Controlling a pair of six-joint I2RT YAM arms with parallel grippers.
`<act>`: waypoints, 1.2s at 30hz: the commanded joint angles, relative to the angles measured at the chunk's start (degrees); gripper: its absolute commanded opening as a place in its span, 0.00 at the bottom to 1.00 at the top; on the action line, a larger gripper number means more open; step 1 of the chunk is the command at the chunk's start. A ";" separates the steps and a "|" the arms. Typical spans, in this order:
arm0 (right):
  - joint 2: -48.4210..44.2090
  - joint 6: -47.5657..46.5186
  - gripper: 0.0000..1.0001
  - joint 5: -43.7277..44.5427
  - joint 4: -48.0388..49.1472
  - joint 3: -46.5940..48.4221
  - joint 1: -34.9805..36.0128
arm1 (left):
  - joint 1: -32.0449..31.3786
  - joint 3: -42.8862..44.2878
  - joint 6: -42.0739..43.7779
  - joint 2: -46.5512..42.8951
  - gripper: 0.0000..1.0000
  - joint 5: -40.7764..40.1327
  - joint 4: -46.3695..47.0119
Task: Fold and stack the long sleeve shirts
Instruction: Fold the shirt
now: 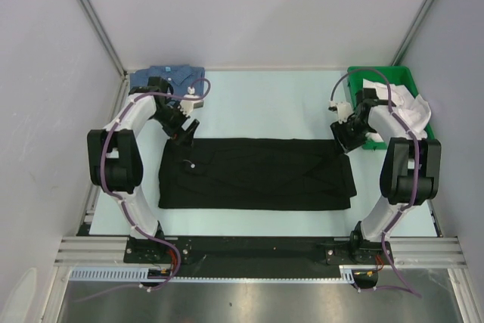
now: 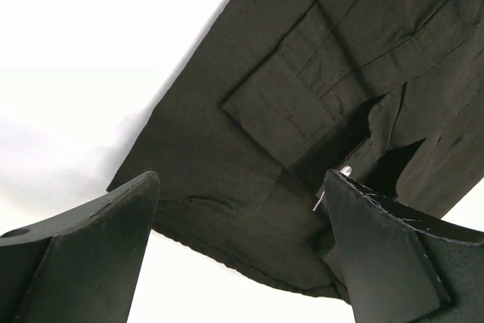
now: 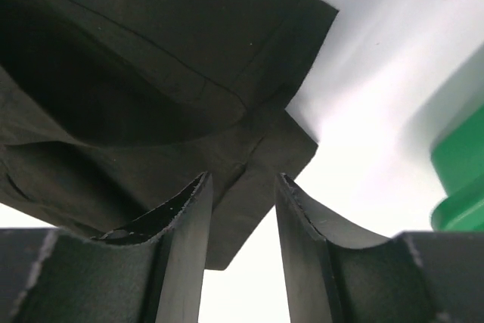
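The black long sleeve shirt (image 1: 257,175) lies flat as a wide folded rectangle across the middle of the table. My left gripper (image 1: 185,132) hangs open over its far left corner; the left wrist view shows dark cloth (image 2: 227,141) and a pale button below the wide jaws (image 2: 240,179), nothing pinched. My right gripper (image 1: 344,141) is at the far right corner. Its fingers (image 3: 243,177) stand apart, and a corner of the black cloth (image 3: 249,156) lies loose beneath the gap. The blue long sleeve shirt (image 1: 168,77) sits folded at the back left corner.
A green bin (image 1: 393,77) holding white cloth (image 1: 408,105) stands at the back right, just beside the right arm; its wall shows in the right wrist view (image 3: 461,164). White walls and metal posts enclose the table on three sides.
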 commanded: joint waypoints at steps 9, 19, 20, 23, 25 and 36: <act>-3.24 -2.32 0.38 -3.93 -2.28 -5.27 -0.44 | -1.70 -1.27 8.17 -2.98 0.94 6.02 -5.27; -16.09 -14.54 0.27 -8.60 -8.28 -19.49 6.04 | -2.06 -18.32 16.18 -12.38 0.93 4.26 -5.89; -16.44 -14.28 0.25 -7.64 -7.49 -20.38 6.67 | -2.06 -18.94 16.18 -13.08 0.93 4.18 -6.15; -16.36 -13.40 0.22 -5.18 -4.76 -23.81 8.86 | -2.06 -22.63 18.11 -14.67 0.92 2.95 -6.68; -15.57 -12.96 0.21 -3.86 -3.18 -25.31 9.48 | -2.06 -26.30 20.04 -16.69 0.92 0.49 -6.25; -17.50 -16.56 0.19 1.15 -2.99 -30.67 10.80 | 0.49 -34.85 21.72 -18.81 0.91 -7.77 -2.20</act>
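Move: The black shirt's near left corner lies about 23 cm back and 6 cm left of the left gripper, 7 cm lower; the far left corner is about level with that gripper and 6 cm left. The folded blue shirt is some 18 cm ahead and 10 cm left of it. From the right gripper, the near right corner is about 20 cm straight back and 6 cm down, while the green bin sits 14 cm ahead and 20 cm right. Draw both grippers back over the black shirt towards its near edge, each about 16 to 17 cm, sinking some 5 cm. Keep the left fingers wide open, turning that hand roughly 20 degrees clockwise with its fingertips swinging towards the base. Bear the right hand a little left, turn it some 20 degrees counter-clockwise and narrow its fingers to a small gap, bringing the tips down to the cloth just inside the near edge. ##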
